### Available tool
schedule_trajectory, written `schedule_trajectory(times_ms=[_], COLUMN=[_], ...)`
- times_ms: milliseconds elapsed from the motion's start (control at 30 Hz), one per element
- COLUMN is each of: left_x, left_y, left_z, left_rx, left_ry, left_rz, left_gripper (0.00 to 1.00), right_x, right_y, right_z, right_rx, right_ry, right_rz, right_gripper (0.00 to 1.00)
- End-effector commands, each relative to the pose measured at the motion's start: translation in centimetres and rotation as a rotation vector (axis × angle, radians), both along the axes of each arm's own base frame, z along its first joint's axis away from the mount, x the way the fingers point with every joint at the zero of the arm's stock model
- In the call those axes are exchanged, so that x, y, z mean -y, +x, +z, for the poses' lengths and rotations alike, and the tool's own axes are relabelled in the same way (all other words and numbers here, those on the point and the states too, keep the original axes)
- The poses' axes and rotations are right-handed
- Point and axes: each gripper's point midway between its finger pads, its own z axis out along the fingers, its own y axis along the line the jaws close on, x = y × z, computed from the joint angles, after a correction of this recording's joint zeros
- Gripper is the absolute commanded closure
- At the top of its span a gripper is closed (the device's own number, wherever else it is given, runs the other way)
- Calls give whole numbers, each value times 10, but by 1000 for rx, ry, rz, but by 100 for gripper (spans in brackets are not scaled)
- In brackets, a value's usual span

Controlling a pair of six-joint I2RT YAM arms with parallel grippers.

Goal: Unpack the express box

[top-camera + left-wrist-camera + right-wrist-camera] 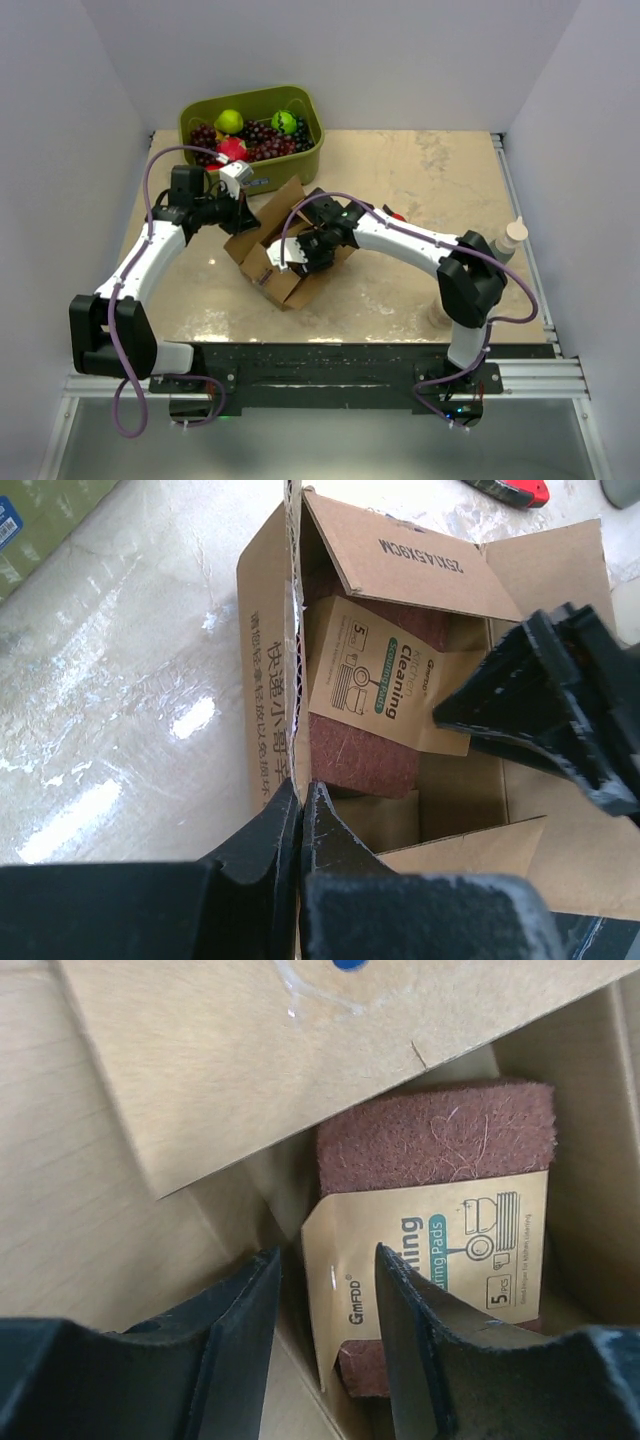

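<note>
The express box [268, 265] stands open in the middle of the table, brown cardboard with its flaps spread. My left gripper [299, 792] is shut on the thin top edge of the box's back-left flap. Inside lies a pack of maroon scouring pads [440, 1135] in a tan paper sleeve [385, 675]. My right gripper [327, 1253] is down inside the box, open. One of its fingers [240, 1310] is beside the pack's end and the other is over the sleeve. From the left wrist view the right gripper [545, 705] shows as a black shape over the box's right side.
An olive-green bin [305, 155] of grapes, apples and red fruit stands at the back left, just behind the left gripper [243, 212]. A small red object [512, 490] lies beyond the box. A pale bottle [511, 240] stands at the right edge. White walls close three sides.
</note>
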Motion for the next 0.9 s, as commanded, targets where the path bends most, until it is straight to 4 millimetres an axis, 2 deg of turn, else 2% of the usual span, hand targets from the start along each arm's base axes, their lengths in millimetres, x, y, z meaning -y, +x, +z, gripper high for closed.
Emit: schedule_trajectory(times_ms=[0,33,67,100,200,233,267,333,367,400,467,500,567,600,667,733,800,867], left_x=[1,1,1,0,-2,-2,-2,-3,-4,-4,-4,-4,-5,-6,-7,-6,-7,-7], left_y=[7,8,8,8,9,8,8,8,8,8,8,8,8,9,8,8,8,9], left_z=[14,12,12,10,5,3,2,0,-1,-1,-2,-2,-2,-2,-2,-2,2,7], left_rx=[68,67,68,65,68,64,67,65,68,69,65,65,66,68,66,66,80,97], left_ry=[-24,-20,-17,-13,3,7,12,22,27,28,31,31,35,39,43,47,49,51], left_rz=[-3,-2,-3,-4,-10,-14,-16,-15,-15,-15,-16,-16,-14,-13,-12,-15,-18,-21], left_gripper=[100,100,100,100,100,100,100,100,100,100,100,100,100,100,100,100,100,100], right_x=[14,14,14,13,0,-7,-11,-18,-17,-19,-13,-5,3,14,31,53,70,79], right_y=[-1,-1,-1,-1,2,8,7,14,11,18,18,16,24,28,42,64,83,95], right_z=[-16,-15,-14,-10,27,48,79,120,152,175,199,222,236,250,260,270,262,247], right_rx=[-16,-20,-22,-24,-9,0,17,22,33,57,33,58,67,101,133,204,280,319], right_ry=[-107,-113,-111,-105,-7,57,139,272,359,442,536,597,670,703,741,764,725,676], right_rz=[-6,-9,-12,-16,-54,-93,-102,-179,-193,-223,-312,-338,-418,-463,-535,-643,-722,-769], right_gripper=[63,84,96,100,100,100,100,100,100,100,100,100,100,100,100,100,100,100])
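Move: The cleaning-pad pack lies in the open express box with its middle about 5 cm ahead of the right hand, 1 cm to its left and 3 cm below. From that hand, the fruit basket stands some 27 cm ahead and 12 cm left, and the red knife about 7 cm ahead and 23 cm right. From the left hand, pinching a box flap, the pack lies about 12 cm right, 3 cm back and 9 cm lower. Right fingers dip, pinch the pad pack's sleeve and lift it some 30 cm; left keeps pinching the flap. ##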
